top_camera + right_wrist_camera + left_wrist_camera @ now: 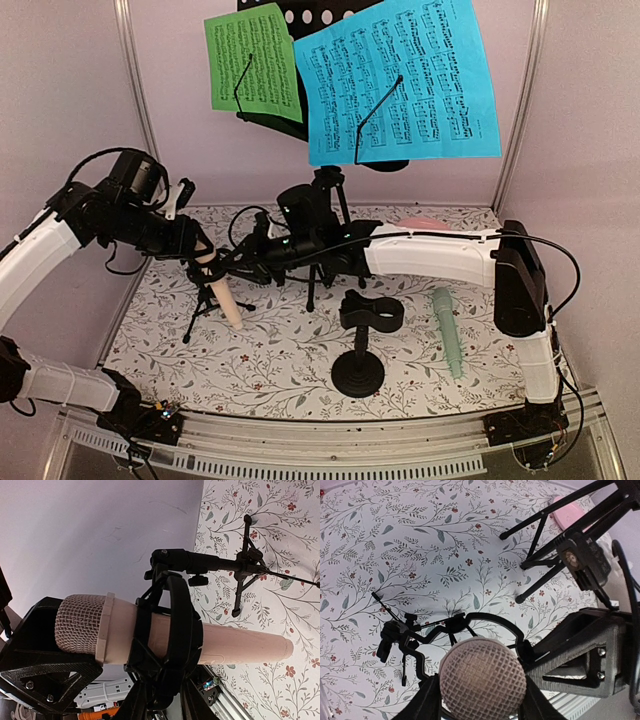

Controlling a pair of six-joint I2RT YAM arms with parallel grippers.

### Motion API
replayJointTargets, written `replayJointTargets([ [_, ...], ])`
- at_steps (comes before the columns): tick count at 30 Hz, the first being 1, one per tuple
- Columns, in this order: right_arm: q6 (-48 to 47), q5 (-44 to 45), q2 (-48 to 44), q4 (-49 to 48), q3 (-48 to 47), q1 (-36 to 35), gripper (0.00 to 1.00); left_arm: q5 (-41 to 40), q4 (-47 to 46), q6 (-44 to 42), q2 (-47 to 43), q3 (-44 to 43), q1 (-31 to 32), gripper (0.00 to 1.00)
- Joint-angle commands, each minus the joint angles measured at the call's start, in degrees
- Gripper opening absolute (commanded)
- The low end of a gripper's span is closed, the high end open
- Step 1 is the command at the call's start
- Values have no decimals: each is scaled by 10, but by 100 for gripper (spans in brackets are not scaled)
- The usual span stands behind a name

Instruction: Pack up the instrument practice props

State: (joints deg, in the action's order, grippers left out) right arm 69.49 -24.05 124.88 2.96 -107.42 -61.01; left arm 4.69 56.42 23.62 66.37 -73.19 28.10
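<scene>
The beige microphone sits tilted in the clip of a small black tripod mic holder. My left gripper is shut on its mesh head, a finger against each side. My right gripper reaches across from the right and is shut on the holder's clip, which rings the microphone's body. A second mic holder on a round base stands mid-table, with the mint microphone lying to its right. The black music stand at the back carries a green page and a blue page.
A pink plate lies at the back right behind my right arm, and it also shows in the left wrist view as the pink plate. The music stand's tripod legs spread behind my right forearm. Enclosure walls stand left, right and behind.
</scene>
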Motion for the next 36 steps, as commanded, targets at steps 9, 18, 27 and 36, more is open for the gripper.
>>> replayJointTargets([
  [9, -15, -10, 8, 10, -16, 10, 26, 16, -26, 12, -1, -31, -5, 38],
  [18, -20, -15, 5, 27, -15, 10, 25, 17, -12, 24, 6, -81, -5, 38],
  [27, -25, -21, 4, 37, -12, 10, 25, 7, 14, 20, 10, -120, -5, 38],
  [36, -29, -25, 2, 38, -11, 11, 25, -4, 32, 17, 9, -147, -5, 38],
])
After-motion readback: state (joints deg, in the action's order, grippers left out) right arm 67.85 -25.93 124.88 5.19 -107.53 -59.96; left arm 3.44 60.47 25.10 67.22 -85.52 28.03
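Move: The left hand already grips the microphone by its mesh head; the mount ring around the body lies about 8 cm below that hand, 2 cm to its right and 1 cm back. The music stand's tripod is some 26 cm to the left hand's right, 8 cm farther out and lower. The right hand still pinches the ring's rim, with the ring's middle about 4 cm to its left, level in height and depth. The left hand draws the gripped microphone up about 7 cm through the ring, while the right keeps its pinch. ##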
